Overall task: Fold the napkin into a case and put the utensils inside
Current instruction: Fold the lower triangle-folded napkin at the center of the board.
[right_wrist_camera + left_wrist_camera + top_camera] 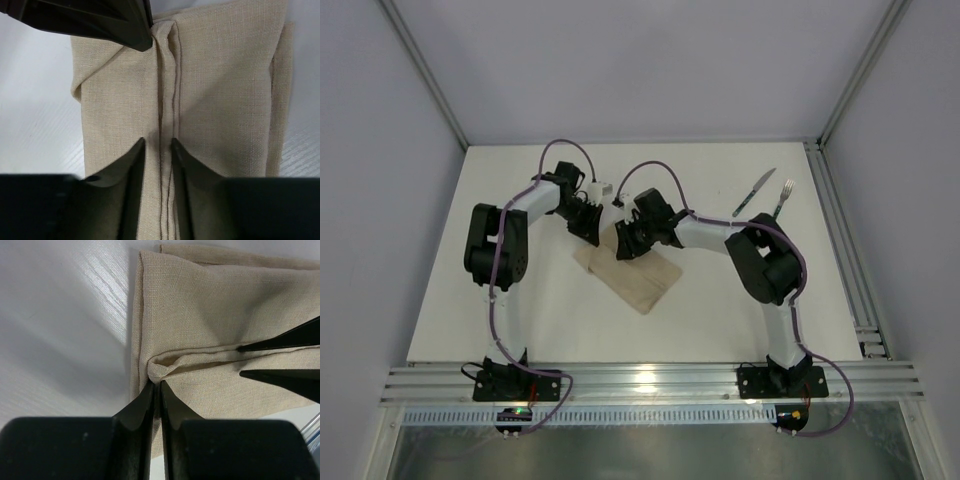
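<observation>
The beige napkin (638,278) lies folded into a narrow oblong at mid-table, with a raised crease along its length. My left gripper (156,384) is shut on one end of that crease on the napkin (210,300), and the cloth puckers into its tips. My right gripper (158,141) is open and straddles the crease on the napkin (225,90) further along, with a gap on each side. In the top view the left gripper (588,230) and right gripper (623,242) meet over the napkin's far end. The knife (753,193) and fork (782,199) lie side by side at the far right.
The left gripper's black finger (100,22) shows at the top of the right wrist view. White table (520,320) surrounds the napkin. Aluminium rails run along the table's right edge (845,250) and near edge (650,380).
</observation>
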Motion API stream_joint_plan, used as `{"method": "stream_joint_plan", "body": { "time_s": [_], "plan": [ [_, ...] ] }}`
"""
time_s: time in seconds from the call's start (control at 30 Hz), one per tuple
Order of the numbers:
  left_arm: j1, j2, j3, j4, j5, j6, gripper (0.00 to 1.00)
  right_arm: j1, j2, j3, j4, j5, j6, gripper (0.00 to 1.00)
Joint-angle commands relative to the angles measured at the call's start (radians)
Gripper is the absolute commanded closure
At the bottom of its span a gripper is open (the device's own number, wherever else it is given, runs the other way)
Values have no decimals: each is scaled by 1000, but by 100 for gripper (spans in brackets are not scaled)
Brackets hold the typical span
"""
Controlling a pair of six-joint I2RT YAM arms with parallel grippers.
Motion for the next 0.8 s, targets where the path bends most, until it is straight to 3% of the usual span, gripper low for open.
{"method": "stream_joint_plan", "body": {
  "time_s": [0.0,0.13,0.17,0.27,0.4,0.53,0.67,0.77],
  "plan": [
    [-8,-10,17,8,11,-15,91,10,22,0,-26,72,-25,74],
    [-8,-22,17,12,15,-13,86,10,42,2,-58,86,-18,95],
    [-8,-27,17,12,18,-13,85,10,45,0,-60,86,-16,96],
    [-8,-39,17,9,41,-9,80,7,48,0,-61,72,-18,96],
    [5,-79,19,7,54,-1,67,-6,47,0,-60,59,-16,96],
    [37,-149,19,4,75,1,61,-12,54,2,-60,49,-18,96],
    [61,-208,-15,-41,51,47,59,-13,61,0,-55,37,-13,96],
    [66,-218,-86,-50,0,86,65,-13,61,-1,-54,35,-13,96]
  ]
}}
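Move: The napkin's raised fold edge runs between the right hand's open fingers, about 1 cm below its hand point; the napkin's near corner is roughly 15 cm back and 5 cm right, and its far corner some 8 cm ahead and 3 cm left. The left hand already holds the left end of that edge right at its fingertips. From the left hand, the napkin's left corner lies about 4 cm left and 3 cm back. The right fingers close on the napkin's raised fold edge and pinch it, sinking about 1 cm as they shut, then stay there holding it. Once that grip is made, the left fingers open and come free of the edge's left end; the left hand climbs about 6.5 cm away from the napkin, drifting some 2 cm left and tipping its fingers up slightly. ##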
